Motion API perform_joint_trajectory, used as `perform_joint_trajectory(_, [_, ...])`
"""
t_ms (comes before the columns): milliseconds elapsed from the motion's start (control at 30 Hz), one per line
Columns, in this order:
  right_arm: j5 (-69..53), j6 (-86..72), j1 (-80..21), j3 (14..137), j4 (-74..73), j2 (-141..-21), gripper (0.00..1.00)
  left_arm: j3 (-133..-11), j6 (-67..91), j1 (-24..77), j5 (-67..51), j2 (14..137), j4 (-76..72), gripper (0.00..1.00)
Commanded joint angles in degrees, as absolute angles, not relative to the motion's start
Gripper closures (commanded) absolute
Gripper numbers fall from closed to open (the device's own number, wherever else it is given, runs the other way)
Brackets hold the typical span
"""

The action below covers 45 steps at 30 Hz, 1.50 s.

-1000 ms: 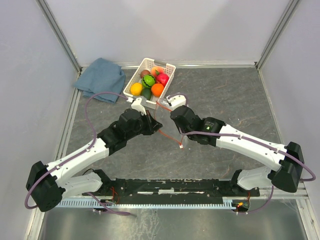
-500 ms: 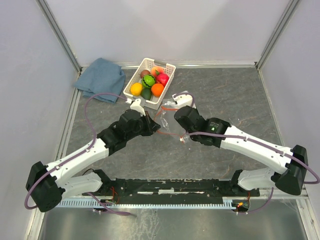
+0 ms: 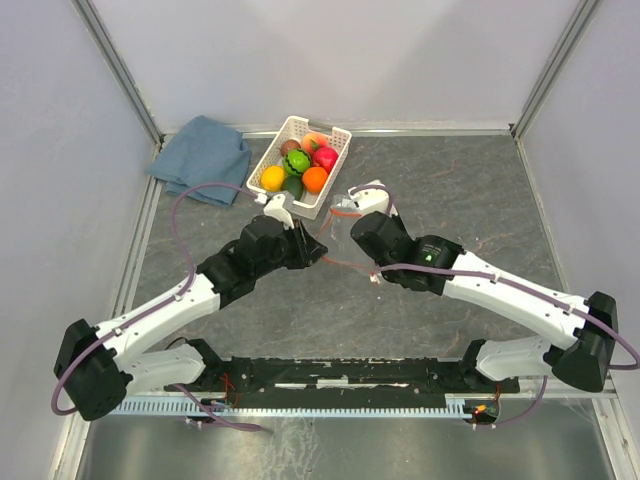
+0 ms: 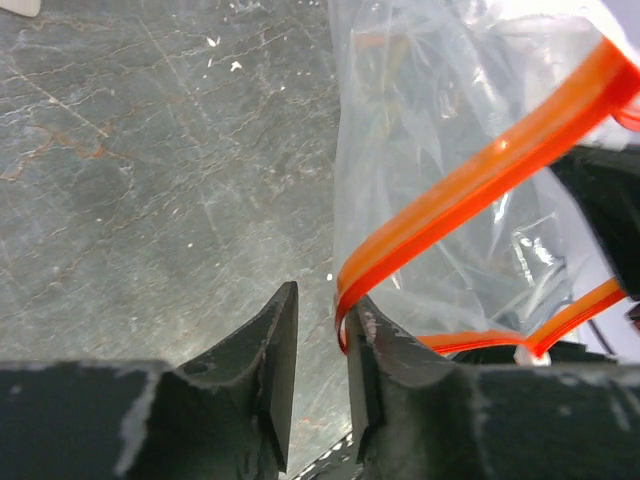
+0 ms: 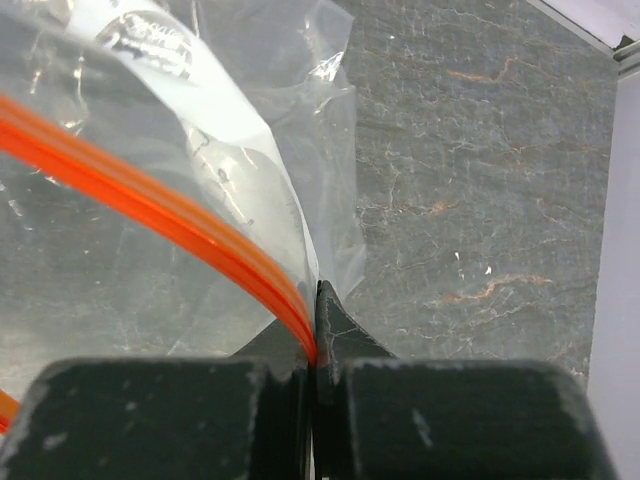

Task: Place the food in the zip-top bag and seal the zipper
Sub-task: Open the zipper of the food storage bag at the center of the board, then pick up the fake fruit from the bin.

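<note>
The clear zip-top bag [image 3: 345,215] hangs between my two grippers above the table. Its orange zipper [image 4: 480,190] runs up and to the right from my left gripper [image 4: 322,320]. That gripper's jaws stand slightly apart, and the strip's end rests against the inner tip of the right finger [image 4: 365,330]. My right gripper [image 5: 315,340] is shut on the zipper [image 5: 150,205] at the bag's edge, with a white label [image 5: 150,45] beyond it. The food [image 3: 300,165], several small round toy fruits and vegetables, lies in the white basket [image 3: 290,125]. In the top view my left gripper [image 3: 322,252] faces my right gripper [image 3: 370,265].
A folded blue cloth [image 3: 205,158] lies at the back left beside the basket. Grey walls with metal rails close in the table on three sides. The arms' base bar [image 3: 340,375] runs along the near edge.
My right gripper has shut on the zipper and shifted slightly right with the bag. My left gripper's jaws, shut before, have parted a little.
</note>
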State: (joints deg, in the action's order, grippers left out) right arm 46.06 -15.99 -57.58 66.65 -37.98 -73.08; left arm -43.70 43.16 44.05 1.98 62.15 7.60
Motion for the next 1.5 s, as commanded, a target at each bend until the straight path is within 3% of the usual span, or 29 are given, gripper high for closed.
perform_joint_trajectory(0, [49.0,-13.2,-56.5,68.2,-36.2,-74.5,0.98,-49.1,39.9,43.7,1.8,63.4,4.9,0.63])
perform_joint_trajectory(167, [49.1,-11.8,-53.6,68.2,-35.6,-75.4,0.99,-52.0,37.1,43.6,4.6,64.0,6.2,0.38])
perform_joint_trajectory(300, [47.0,-10.3,-50.5,67.7,-34.0,-75.5,0.98,-55.2,34.2,42.6,7.9,65.6,9.1,0.27])
perform_joint_trajectory(767, [41.9,-5.4,-42.6,65.9,-27.1,-79.5,0.98,-67.4,33.5,27.3,4.0,82.1,13.2,0.25])
perform_joint_trajectory(1167, [38.9,-5.5,-40.8,63.0,-24.9,-79.3,0.98,-98.4,17.5,24.3,11.0,110.7,32.0,0.18])
perform_joint_trajectory(1467, [37.9,-5.6,-40.1,62.5,-24.5,-79.6,0.98,-110.6,14.8,22.4,13.2,121.6,39.1,0.22])
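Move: The avocado, near the front of the white basket, lies about 29 cm ahead of the left hand, 8 cm left and 15 cm below. From that same hand the orange is 31 cm ahead and 2 cm left, the lemon 31 cm ahead and 14 cm left; the open bag mouth is 4 cm ahead, 7 cm right. From the right hand, still pinching the zipper rim, the avocado is some 20 cm ahead, 22 cm left, 18 cm below. Left hand opens wide off the zipper, reaching 25 cm forward towards the avocado; the right carries the bag forward-right. ##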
